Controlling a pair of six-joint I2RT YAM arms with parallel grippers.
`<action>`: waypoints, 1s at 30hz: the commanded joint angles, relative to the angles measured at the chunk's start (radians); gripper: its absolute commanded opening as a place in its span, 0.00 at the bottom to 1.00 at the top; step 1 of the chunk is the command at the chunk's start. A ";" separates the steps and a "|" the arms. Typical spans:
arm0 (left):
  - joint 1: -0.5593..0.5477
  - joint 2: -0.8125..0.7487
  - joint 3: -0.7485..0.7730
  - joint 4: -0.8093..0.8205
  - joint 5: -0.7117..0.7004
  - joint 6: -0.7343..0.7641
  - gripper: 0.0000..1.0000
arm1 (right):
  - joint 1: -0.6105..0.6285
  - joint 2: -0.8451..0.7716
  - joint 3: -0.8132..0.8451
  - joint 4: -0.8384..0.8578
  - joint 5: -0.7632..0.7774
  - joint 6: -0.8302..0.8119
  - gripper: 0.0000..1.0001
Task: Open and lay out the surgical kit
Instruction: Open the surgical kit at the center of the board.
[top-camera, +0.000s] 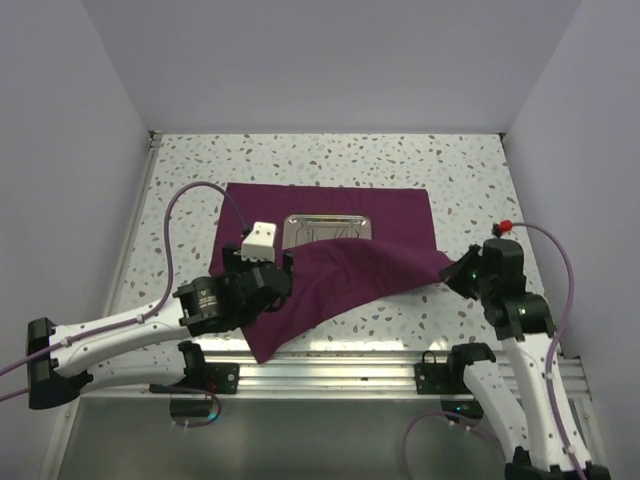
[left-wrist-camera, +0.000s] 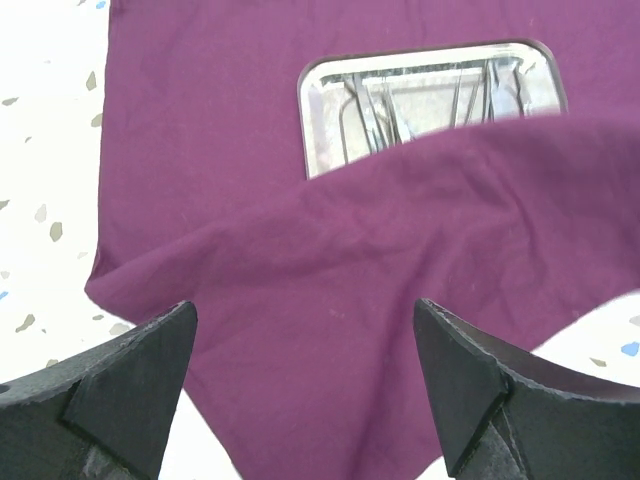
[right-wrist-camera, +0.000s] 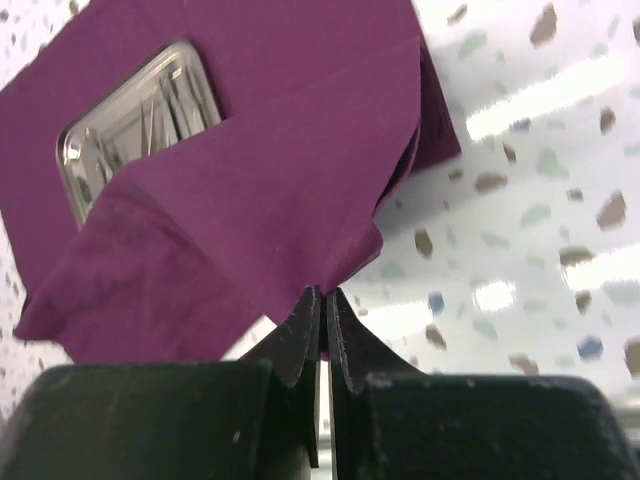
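The dark purple cloth wrap (top-camera: 330, 255) lies partly unfolded on the speckled table. A shiny steel tray (top-camera: 328, 229) sits on it, its near half under a raised flap. Thin steel instruments (left-wrist-camera: 420, 100) lie in the tray; I cannot tell them apart. My right gripper (top-camera: 462, 272) is shut on the flap's corner (right-wrist-camera: 340, 275) and holds it up at the cloth's right side. My left gripper (top-camera: 272, 262) is open and empty, hovering over the near left part of the cloth (left-wrist-camera: 300, 330). The tray also shows in the right wrist view (right-wrist-camera: 135, 125).
The speckled tabletop (top-camera: 460, 180) is bounded by grey walls at the left, back and right. A metal rail (top-camera: 330, 365) with the arm bases runs along the near edge. A white block (top-camera: 260, 237) sits on the left wrist.
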 joint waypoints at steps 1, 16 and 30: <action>0.028 0.022 0.069 0.079 -0.028 0.049 0.93 | 0.002 -0.170 0.062 -0.353 -0.086 0.002 0.00; 0.209 0.058 0.165 0.090 0.046 0.164 0.93 | 0.000 -0.515 0.386 -0.775 -0.296 -0.086 0.98; 0.715 0.295 0.228 0.372 0.510 0.338 0.94 | -0.003 -0.209 0.170 -0.118 -0.077 0.046 0.98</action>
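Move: The near edge of the table, towards which my right hand draws the cloth corner it already pinches, is about 13 cm straight back and 16 below. From that hand the half-covered tray is roughly 15 cm ahead and 25 left. From my empty left hand, the cloth's far left corner lies some 31 cm ahead and 13 left, 18 below; the tray is 15 ahead and 15 right, and the cloth's near left corner 15 back, straight behind. With my right hand I keep hold of the cloth corner and sweep it back about 12 cm while rising some 9 cm, then open the fingers wide to let it go; I ease back a little farther, tipping the fingers up, then turn forward and slightly down. My open left hand arcs 13 cm forward and a little left, over the bare cloth beside the tray towards its far left corner. ##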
